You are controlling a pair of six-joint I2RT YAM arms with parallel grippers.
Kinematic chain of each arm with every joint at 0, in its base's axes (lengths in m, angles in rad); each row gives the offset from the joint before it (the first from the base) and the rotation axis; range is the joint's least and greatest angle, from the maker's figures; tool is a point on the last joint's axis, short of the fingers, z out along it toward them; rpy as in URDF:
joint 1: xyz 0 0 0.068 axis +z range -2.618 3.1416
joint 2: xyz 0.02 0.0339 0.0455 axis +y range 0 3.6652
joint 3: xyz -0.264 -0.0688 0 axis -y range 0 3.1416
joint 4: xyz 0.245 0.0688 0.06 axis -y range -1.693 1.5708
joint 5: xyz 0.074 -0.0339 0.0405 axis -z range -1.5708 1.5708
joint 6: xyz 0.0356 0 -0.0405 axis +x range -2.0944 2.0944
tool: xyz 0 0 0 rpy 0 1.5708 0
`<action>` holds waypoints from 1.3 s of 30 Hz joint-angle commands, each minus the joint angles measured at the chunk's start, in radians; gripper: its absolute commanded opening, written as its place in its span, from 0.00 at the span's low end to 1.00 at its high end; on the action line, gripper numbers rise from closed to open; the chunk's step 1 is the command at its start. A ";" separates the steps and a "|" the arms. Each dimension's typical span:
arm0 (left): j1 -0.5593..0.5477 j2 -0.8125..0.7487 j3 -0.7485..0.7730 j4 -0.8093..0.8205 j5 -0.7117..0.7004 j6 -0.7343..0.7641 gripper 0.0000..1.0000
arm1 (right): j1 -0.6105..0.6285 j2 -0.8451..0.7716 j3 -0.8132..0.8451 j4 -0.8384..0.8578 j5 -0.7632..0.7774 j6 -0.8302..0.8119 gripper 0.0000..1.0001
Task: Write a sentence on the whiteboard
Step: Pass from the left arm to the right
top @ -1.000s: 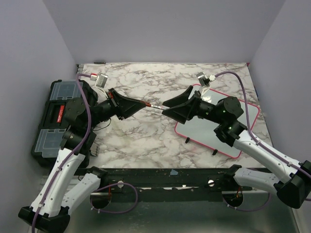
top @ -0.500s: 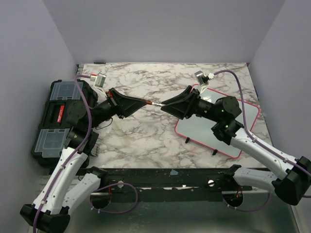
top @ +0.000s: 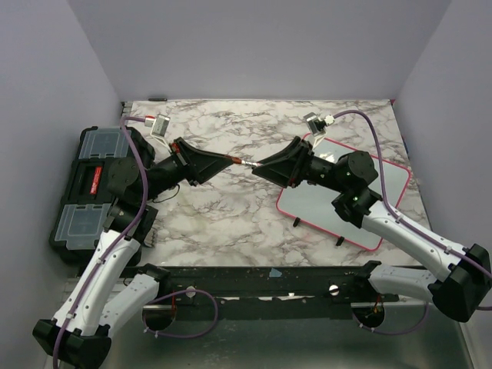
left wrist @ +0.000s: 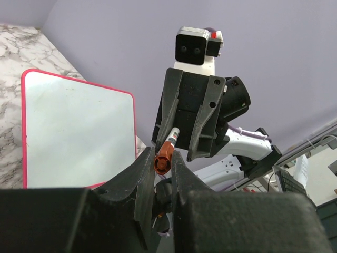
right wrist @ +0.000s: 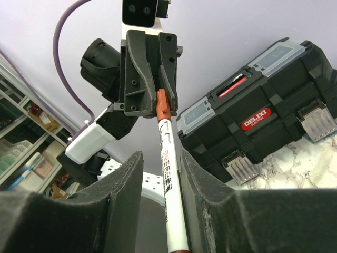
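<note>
A white marker [top: 244,163] with a red-brown cap hangs level above the table between my two grippers. My left gripper [top: 228,161] is shut on the cap end [left wrist: 163,158]. Facing it, my right gripper [top: 257,167] has its fingers either side of the white barrel [right wrist: 167,168]. The barrel lies against the right-hand finger [right wrist: 202,179], and a gap shows at the other one. The whiteboard [top: 369,192], white with a pink-red frame, lies flat on the table under my right arm. Its surface [left wrist: 73,132] is bare where it shows; the sentence is not in view.
A black toolbox [top: 88,184] with clear lid compartments stands at the table's left edge beside my left arm. The marble tabletop [top: 231,215] runs under both grippers. Pale lavender walls close in the back and both sides.
My right gripper has stayed at the marker's barrel and its jaws have narrowed around it. The left gripper has kept its hold on the cap end.
</note>
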 commanded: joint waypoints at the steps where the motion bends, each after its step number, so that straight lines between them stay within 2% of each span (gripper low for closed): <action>1: 0.006 -0.003 0.018 -0.011 0.015 0.037 0.00 | 0.004 0.002 0.027 0.048 -0.022 0.002 0.36; 23: 0.006 -0.021 0.015 -0.085 0.011 0.098 0.00 | 0.003 0.002 0.005 0.107 -0.002 0.035 0.31; 28: 0.006 -0.022 0.017 -0.093 0.009 0.107 0.00 | 0.003 0.005 0.005 0.100 -0.002 0.032 0.22; 34: 0.006 -0.018 0.019 -0.093 0.009 0.110 0.00 | 0.004 0.007 0.004 0.093 -0.002 0.029 0.17; 39: 0.006 -0.014 0.023 -0.098 0.010 0.117 0.00 | 0.004 0.005 -0.003 0.103 -0.010 0.025 0.01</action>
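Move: Just about inside the right hand's part-open fingers is the marker, its middle only some 1 cm to their left and level with them, running left-right. The left gripper, shut on the marker's orange cap, sits about 6 cm to the right hand's left and 1 cm farther out. The whiteboard lies roughly 31 cm to the right hand's right, 13 cm farther out and 38 cm below. From the left hand the marker's middle is some 5 cm to the right and 1 cm back. Closing from over a third open to nearly shut, the right fingers pinch the marker's white body, slowly at first and mostly in the last half second, while that hand stays in place with barely 0.5 cm of rise. The left hand keeps its grip on the orange cap and holds the marker out between the two, easing only about 0.5 cm back and down. ##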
